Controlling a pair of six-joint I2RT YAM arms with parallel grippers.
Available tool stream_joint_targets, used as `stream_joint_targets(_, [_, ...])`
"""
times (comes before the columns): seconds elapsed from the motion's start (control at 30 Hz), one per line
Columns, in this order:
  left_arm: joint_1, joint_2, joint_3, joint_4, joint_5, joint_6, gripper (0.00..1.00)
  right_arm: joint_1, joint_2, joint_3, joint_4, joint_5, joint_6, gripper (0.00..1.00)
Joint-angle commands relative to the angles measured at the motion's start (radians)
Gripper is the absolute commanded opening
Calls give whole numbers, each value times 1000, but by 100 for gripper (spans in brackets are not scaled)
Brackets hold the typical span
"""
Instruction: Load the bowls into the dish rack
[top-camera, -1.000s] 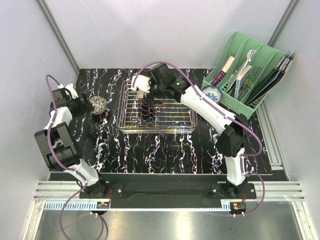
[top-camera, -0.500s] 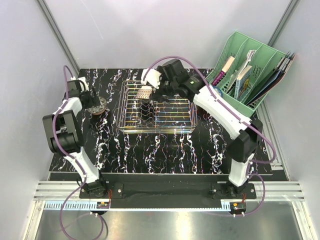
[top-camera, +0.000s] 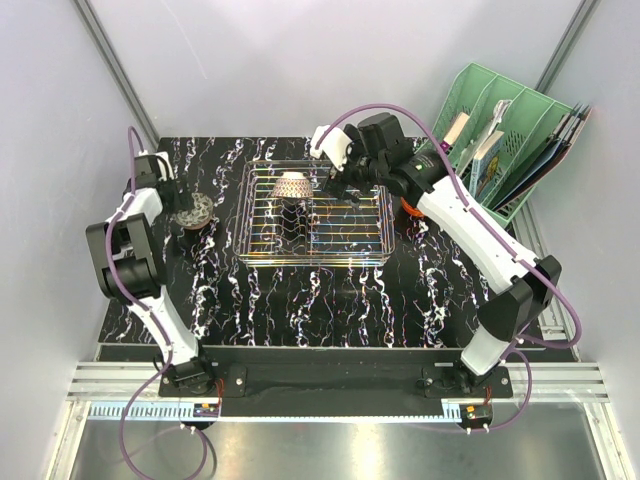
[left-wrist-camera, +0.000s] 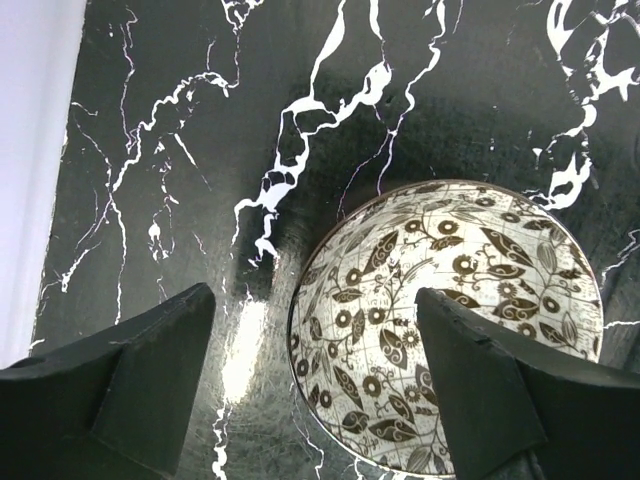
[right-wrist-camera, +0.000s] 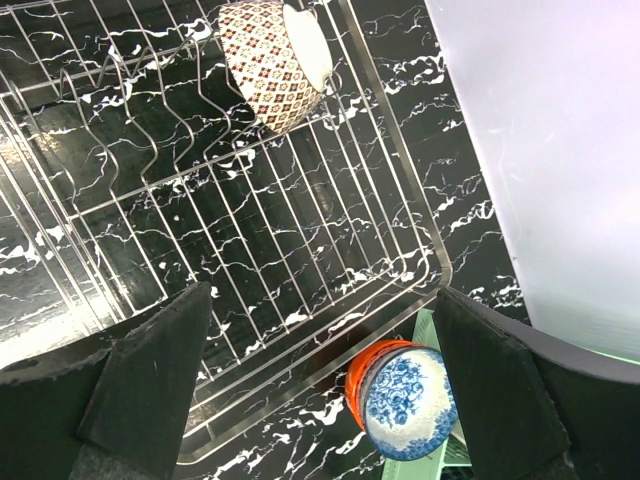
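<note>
A floral-patterned bowl (left-wrist-camera: 450, 330) stands upright on the black marble table (left-wrist-camera: 200, 150) at the far left (top-camera: 193, 210). My left gripper (left-wrist-camera: 315, 300) is open and straddles its near rim, one finger (left-wrist-camera: 490, 390) over the inside and the other outside. The dish rack (top-camera: 310, 258) sits mid-table, and a pink-red patterned bowl (top-camera: 291, 187) lies tipped on its side in it (right-wrist-camera: 275, 60). My right gripper (right-wrist-camera: 322, 295) is open and empty above the rack's right end (top-camera: 338, 178). Beyond that end, a blue-and-white bowl (right-wrist-camera: 408, 400) sits nested in an orange-red bowl (right-wrist-camera: 362, 372).
A green slotted organiser (top-camera: 500, 140) with books and folders stands at the back right, close to the stacked bowls. The booth's grey walls close in the table on the left, back and right. My right arm crosses above the rack's right side.
My right gripper has drawn back to the right from the pink-red bowl in the rack. My left gripper has moved over the floral bowl's rim.
</note>
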Motion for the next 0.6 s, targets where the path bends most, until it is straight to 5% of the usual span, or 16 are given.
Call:
stream_joint_targets(0.0, [-2, 52, 80, -49, -17, 15, 84, 1, -43, -3, 12, -28, 33, 100])
stream_joint_targets(0.33, [-4, 138, 172, -166, 99, 12, 75, 0, -63, -1, 4, -36, 46, 100])
stream_joint_targets(0.5, [-4, 144, 173, -178, 125, 9, 36, 0, -62, 8, 1, -39, 49, 100])
stream_joint_targets(0.57, [-4, 143, 169, -180, 130, 9, 32, 1, -62, 11, 1, -45, 53, 100])
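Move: The patterned bowl still standing on the table has its middle about 6 cm to the left gripper's right, 2 cm back and some 6 cm down, so its left rim is almost beneath the fingers. The dish rack's middle is roughly 42 cm to the right and 2 cm back, and the bowl already in the rack about 35 cm right and 4 cm ahead. From the right gripper, the table bowl lies some 45 cm left, 3 cm ahead and 29 cm below. Lower the left gripper about 4 cm onto the left rim of the bowl, easing it some 2 cm to the right in the second half and tipping the fingers roughly 10 degrees further downward. Set one finger outside the wall and the other inside, and once nearly down, close from wide open to less than half to take the rim between them. ##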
